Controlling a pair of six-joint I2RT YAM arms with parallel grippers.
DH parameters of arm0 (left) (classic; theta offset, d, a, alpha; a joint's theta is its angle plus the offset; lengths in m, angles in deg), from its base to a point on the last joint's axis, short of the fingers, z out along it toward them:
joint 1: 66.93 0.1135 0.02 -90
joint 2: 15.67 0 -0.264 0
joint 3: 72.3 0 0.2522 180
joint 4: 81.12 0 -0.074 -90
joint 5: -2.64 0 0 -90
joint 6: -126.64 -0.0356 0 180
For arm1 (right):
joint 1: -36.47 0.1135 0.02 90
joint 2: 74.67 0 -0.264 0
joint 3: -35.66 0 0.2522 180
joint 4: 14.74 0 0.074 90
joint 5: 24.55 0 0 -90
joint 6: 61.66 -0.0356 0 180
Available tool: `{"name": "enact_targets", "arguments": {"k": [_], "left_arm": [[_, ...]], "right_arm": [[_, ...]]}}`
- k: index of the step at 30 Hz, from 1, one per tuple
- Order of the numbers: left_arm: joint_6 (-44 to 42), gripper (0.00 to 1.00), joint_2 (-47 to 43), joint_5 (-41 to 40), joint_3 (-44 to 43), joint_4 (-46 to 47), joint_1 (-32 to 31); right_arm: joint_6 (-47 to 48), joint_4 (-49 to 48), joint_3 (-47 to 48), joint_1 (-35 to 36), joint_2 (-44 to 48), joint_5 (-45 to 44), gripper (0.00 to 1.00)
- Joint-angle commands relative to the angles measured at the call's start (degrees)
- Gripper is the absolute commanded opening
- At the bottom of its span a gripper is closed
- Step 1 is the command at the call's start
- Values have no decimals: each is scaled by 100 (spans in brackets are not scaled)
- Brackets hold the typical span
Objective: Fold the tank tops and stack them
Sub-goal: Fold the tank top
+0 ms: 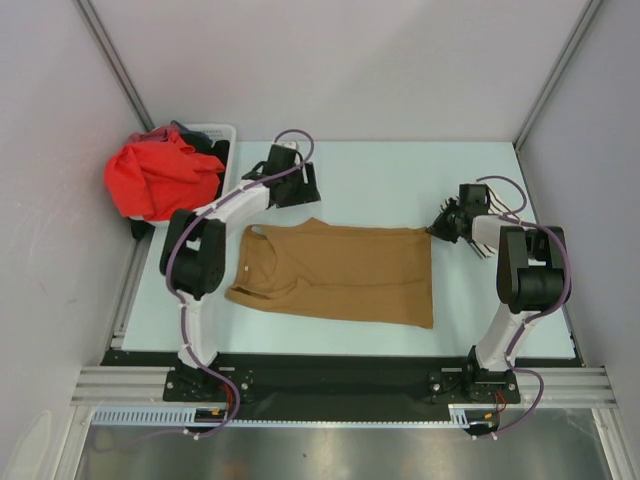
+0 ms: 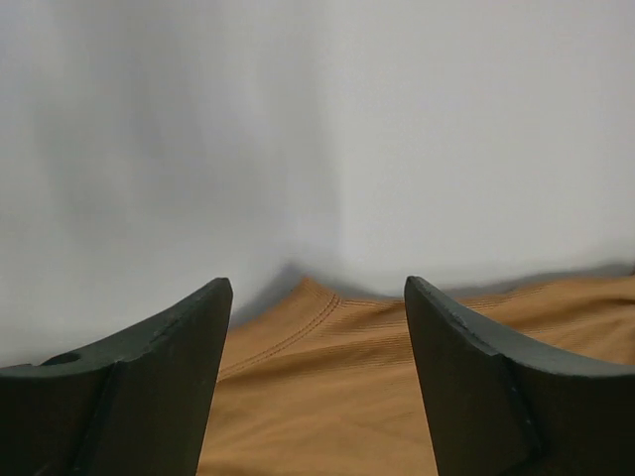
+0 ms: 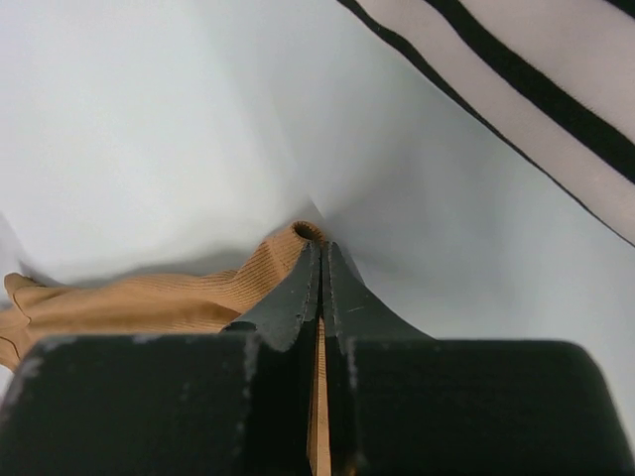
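Note:
The tan-brown tank top (image 1: 340,272) lies spread flat across the middle of the table, its straps to the left. My left gripper (image 1: 302,196) hovers at its far edge, open. In the left wrist view a raised, stitched edge of the tan cloth (image 2: 317,337) sits between the two fingers (image 2: 317,283) without touching either. My right gripper (image 1: 436,231) is shut on the top's far right corner, and a rolled bit of tan hem (image 3: 298,248) pokes out past the pinched tips (image 3: 321,248). Part of the striped tank top (image 3: 536,89) shows in the right wrist view, upper right.
A white laundry basket (image 1: 222,133) stands at the far left corner, with red clothing (image 1: 160,178) heaped over it and spilling over its left rim. Grey walls close in the table on the left, back and right.

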Motion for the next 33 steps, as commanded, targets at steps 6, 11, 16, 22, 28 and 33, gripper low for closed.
{"name": "enact_targets", "arguments": {"k": [6, 11, 16, 22, 28, 33], "left_arm": [[-44, 71, 791, 538, -523, -433, -276], [17, 52, 940, 854, -514, -319, -329], [9, 26, 1002, 890, -654, -222, -320], [-114, 13, 994, 214, -804, -213, -268], [-44, 9, 476, 81, -128, 288, -74], [-88, 6, 185, -86, 285, 498, 5]], "right_arm": [[124, 66, 236, 25, -17, -160, 0], [124, 92, 245, 16, -8, -186, 0], [133, 180, 367, 16, 9, -178, 0], [177, 434, 823, 16, -43, -222, 0], [238, 558, 992, 69, -96, -310, 0], [300, 655, 939, 77, -44, -432, 6]]}}
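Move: The bump in the brown tank top's far edge lies about 7 cm below the left hand, some 3 cm back and 3 cm to its right. From the left hand, the tank top's far-left corner is roughly 15 cm left and 4 cm back. The right hand holds the far-right corner; from that hand the bump is about 28 cm left and 3 cm ahead, the folded striped tank top's middle some 14 cm right and 2 cm ahead. The left fingers shut on the far-edge bump of the brown tank top, after the hand drops about 7 cm while easing back and to the right; holding the bump, the hand then draws some 3 cm left and slightly forward. The right hand keeps its pinch on the far-right corner, at first still, then carries the corner about 3 cm forward and as much up. ##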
